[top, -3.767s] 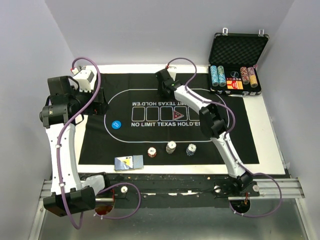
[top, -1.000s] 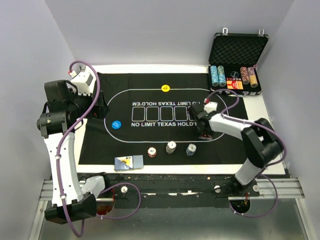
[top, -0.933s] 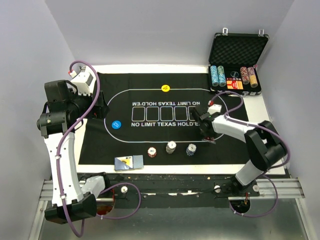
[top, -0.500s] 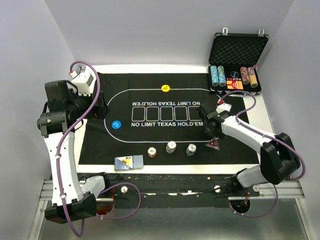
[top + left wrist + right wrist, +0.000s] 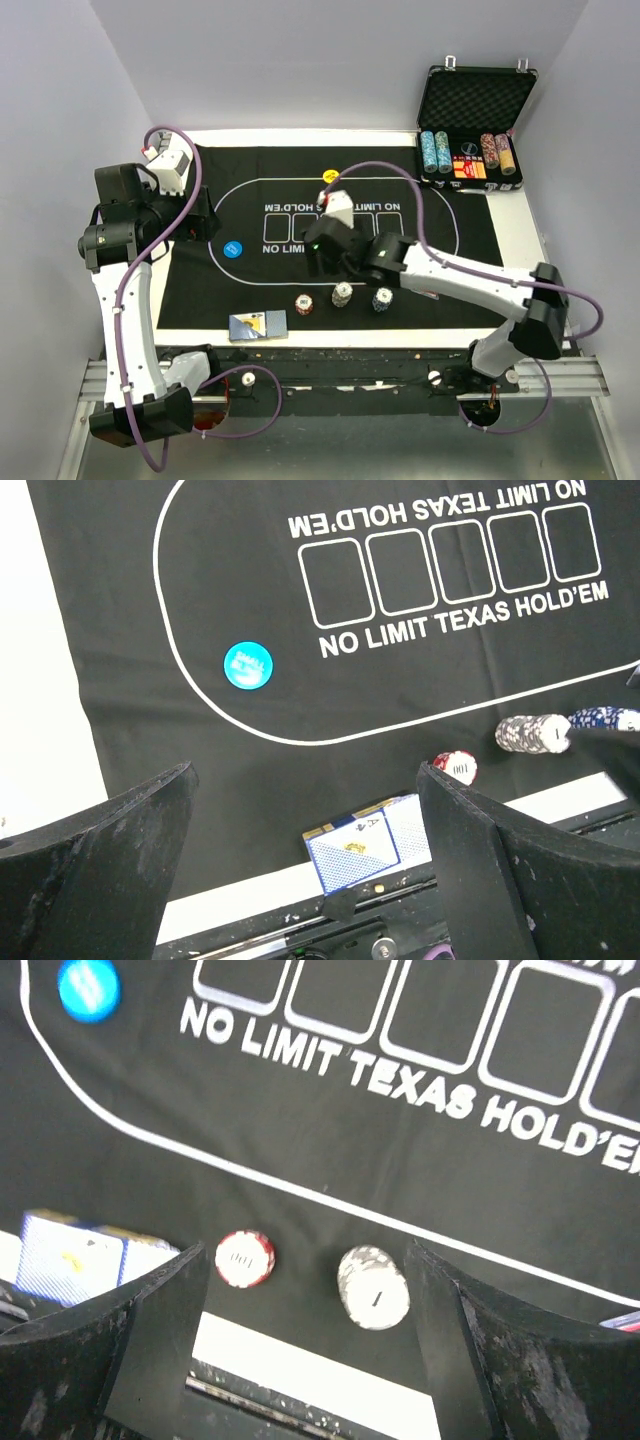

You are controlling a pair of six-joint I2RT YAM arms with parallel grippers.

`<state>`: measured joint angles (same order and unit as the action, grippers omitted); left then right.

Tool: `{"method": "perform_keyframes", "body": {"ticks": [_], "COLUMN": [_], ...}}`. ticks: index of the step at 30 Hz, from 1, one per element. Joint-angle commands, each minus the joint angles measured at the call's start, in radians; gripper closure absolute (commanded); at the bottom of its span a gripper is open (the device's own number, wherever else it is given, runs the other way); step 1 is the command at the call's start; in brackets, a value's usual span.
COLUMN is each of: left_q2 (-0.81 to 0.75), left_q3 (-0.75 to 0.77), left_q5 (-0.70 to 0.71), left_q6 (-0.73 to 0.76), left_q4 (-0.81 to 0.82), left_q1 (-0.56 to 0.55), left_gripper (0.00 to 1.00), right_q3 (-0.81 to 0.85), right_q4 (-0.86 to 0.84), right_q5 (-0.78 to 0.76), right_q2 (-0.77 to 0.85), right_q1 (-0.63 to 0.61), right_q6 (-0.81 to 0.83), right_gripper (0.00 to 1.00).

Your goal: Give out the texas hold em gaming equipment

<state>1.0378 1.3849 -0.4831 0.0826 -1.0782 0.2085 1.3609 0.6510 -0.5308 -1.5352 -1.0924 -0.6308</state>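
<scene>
Three short chip stacks sit near the mat's front edge: red (image 5: pixel 304 303), white (image 5: pixel 342 295) and blue (image 5: pixel 381 299). A blue-backed card deck (image 5: pixel 258 325) lies left of them. On the mat's left is a blue button (image 5: pixel 232 248), and at the far side a yellow button (image 5: pixel 329 177). My right gripper (image 5: pixel 325 262) hovers open just behind the chips. In its wrist view the red chips (image 5: pixel 245 1258) and white chips (image 5: pixel 373 1287) show between the fingers (image 5: pixel 150 1330), untouched. My left gripper (image 5: pixel 200 215) hangs open and empty at the mat's left edge, high above the cards (image 5: pixel 360 845).
The open black case (image 5: pixel 475 100) stands at the back right and holds several chip rows and a card box. My right arm stretches across the mat's (image 5: pixel 250 290) right half. The table's front rail runs just below the cards and chips.
My right gripper opened, left the dark red triangular marker on the mat's right front, and swung left to hover behind the chip stacks. The left arm stayed put.
</scene>
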Motion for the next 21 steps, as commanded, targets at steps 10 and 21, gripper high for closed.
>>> {"method": "perform_keyframes", "body": {"ticks": [10, 21], "left_q2": [-0.021, -0.042], "left_q3": [-0.018, -0.010], "left_q5": [0.021, 0.038], "left_q6": [-0.029, -0.011], "left_q4": [0.011, 0.006], "left_q1": [0.006, 0.005], "left_gripper": [0.01, 0.01], "right_q3": [0.039, 0.069], "right_q4": [-0.021, -0.054], "right_q5": [0.098, 0.127], "right_q2": [-0.321, -0.433], "right_q1": [-0.155, -0.155], "right_q6": [-0.030, -0.041], "right_gripper": [0.09, 0.12]}}
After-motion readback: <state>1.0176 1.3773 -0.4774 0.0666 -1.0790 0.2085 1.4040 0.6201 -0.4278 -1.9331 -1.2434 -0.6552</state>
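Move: The red chip stack stands about 5 cm back and 7 cm to the left of the right hand, some 17 cm below. At nearly the same depth below, the grey chip stack is about 4 cm back and 2 cm to the right, the blue one 4 cm back and 12 cm to the right; the card boxes lie 10 cm back and 18 cm to the left. From the left hand the red stack is roughly 9 cm back, 17 cm to the right and 27 cm down. Down, mostly, and at the same time left and back, the right hand swoops towards the red chip stack, sinking some 14 cm with about 6 cm each of left and back, and easing off near the mat. The wrist tilts and turns some 20 degrees as it sinks; the fingers stay almost wide open, coming to either side of the stack without closing on it. ##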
